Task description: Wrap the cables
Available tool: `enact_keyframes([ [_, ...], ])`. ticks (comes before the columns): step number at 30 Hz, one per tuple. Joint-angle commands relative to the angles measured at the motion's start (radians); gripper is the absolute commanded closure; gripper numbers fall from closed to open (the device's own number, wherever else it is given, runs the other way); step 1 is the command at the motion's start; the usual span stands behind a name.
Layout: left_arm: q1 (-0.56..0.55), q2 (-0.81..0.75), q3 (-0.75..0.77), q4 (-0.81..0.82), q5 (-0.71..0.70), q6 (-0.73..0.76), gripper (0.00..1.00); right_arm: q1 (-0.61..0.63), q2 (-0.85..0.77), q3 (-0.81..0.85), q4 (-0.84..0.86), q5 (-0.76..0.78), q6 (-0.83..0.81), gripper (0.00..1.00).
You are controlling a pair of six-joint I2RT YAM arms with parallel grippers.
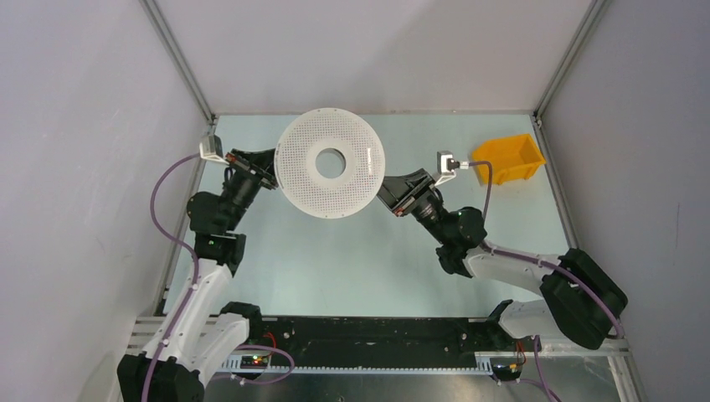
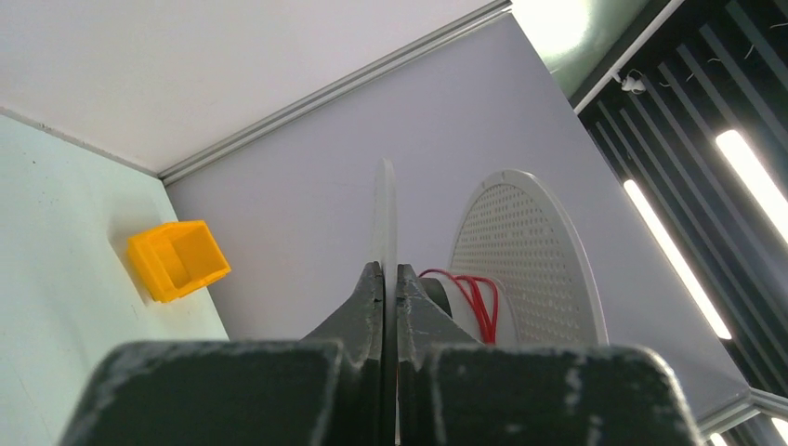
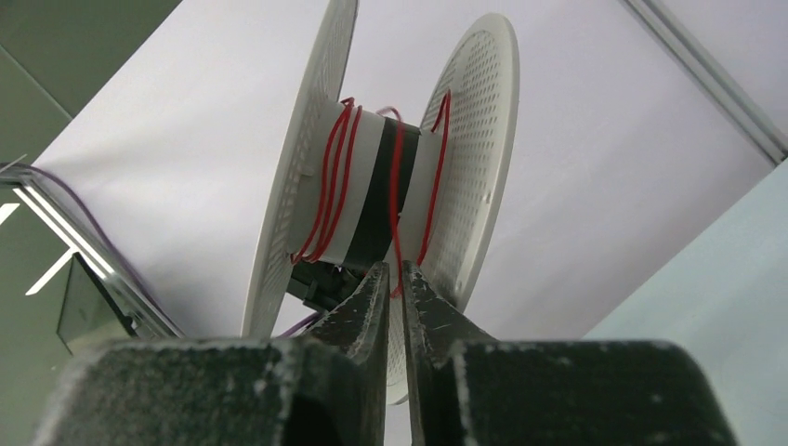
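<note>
A pale perforated spool (image 1: 352,180) hangs above the table between both arms. My left gripper (image 2: 390,269) is shut on the rim of one spool flange (image 2: 385,214); the other flange (image 2: 525,251) stands beside it. Thin red cable (image 3: 334,177) lies in loose turns around the spool's core (image 3: 372,195); a few turns also show in the left wrist view as cable (image 2: 479,302). My right gripper (image 3: 395,268) sits just under the core, its jaws a narrow gap apart, wider than the wire. One strand of the cable runs down between the fingertips. From above, the left gripper (image 1: 270,172) and right gripper (image 1: 383,191) flank the spool.
A yellow bin (image 1: 508,157) stands at the table's far right, also visible as the bin (image 2: 177,258) in the left wrist view. Grey walls with aluminium rails enclose the pale green table (image 1: 352,260). Purple arm cables trail along both arms.
</note>
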Motion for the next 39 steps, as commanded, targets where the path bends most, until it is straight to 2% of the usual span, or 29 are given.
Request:
enact_keyframes([
  [1, -0.007, -0.012, 0.009, 0.103, -0.002, -0.050, 1.00, -0.007, -0.063, -0.005, -0.145, 0.042, -0.051, 0.85],
  [7, -0.006, -0.003, -0.010, 0.101, -0.007, -0.039, 1.00, -0.012, -0.122, -0.011, -0.229, 0.048, -0.054, 0.76],
  [15, -0.002, 0.006, -0.018, 0.101, -0.006, -0.022, 1.00, -0.025, -0.198, -0.038, -0.288, 0.033, -0.060, 0.76],
  [20, 0.007, 0.016, -0.027, 0.100, -0.001, -0.012, 1.00, -0.034, -0.306, -0.040, -0.517, 0.082, -0.107, 0.69],
  [24, 0.007, 0.026, -0.037, 0.100, 0.002, 0.003, 1.00, -0.051, -0.406, -0.047, -0.600, 0.091, -0.130, 0.64],
  [32, 0.007, 0.076, -0.037, 0.098, 0.063, 0.044, 1.00, -0.107, -0.466, -0.049, -0.567, -0.046, -0.087, 0.41],
  [39, 0.007, 0.093, -0.045, 0.098, 0.092, 0.066, 1.00, -0.122, -0.397, -0.018, -0.563, -0.111, -0.024, 0.38],
])
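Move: The spool is in the left gripper, held by the rim of its lower flange; its drum lies about 9 cm to the right, 3 cm ahead and 4 cm above that hand. From the right hand the drum is some 10 cm to the left, 3 cm ahead and 5 cm above. The red cable's loose end comes down right at the right fingertips, which have just parted slightly. Rightward, away from the spool, the right hand backs off about 6 cm, opening its fingers from a narrow gap to more than half wide, clear of the cable's end; its fingertips tip down some 10 degrees. Meanwhile the left hand, keeping its pinch on the lower flange, sinks about 5 cm in two stages while easing forward. ##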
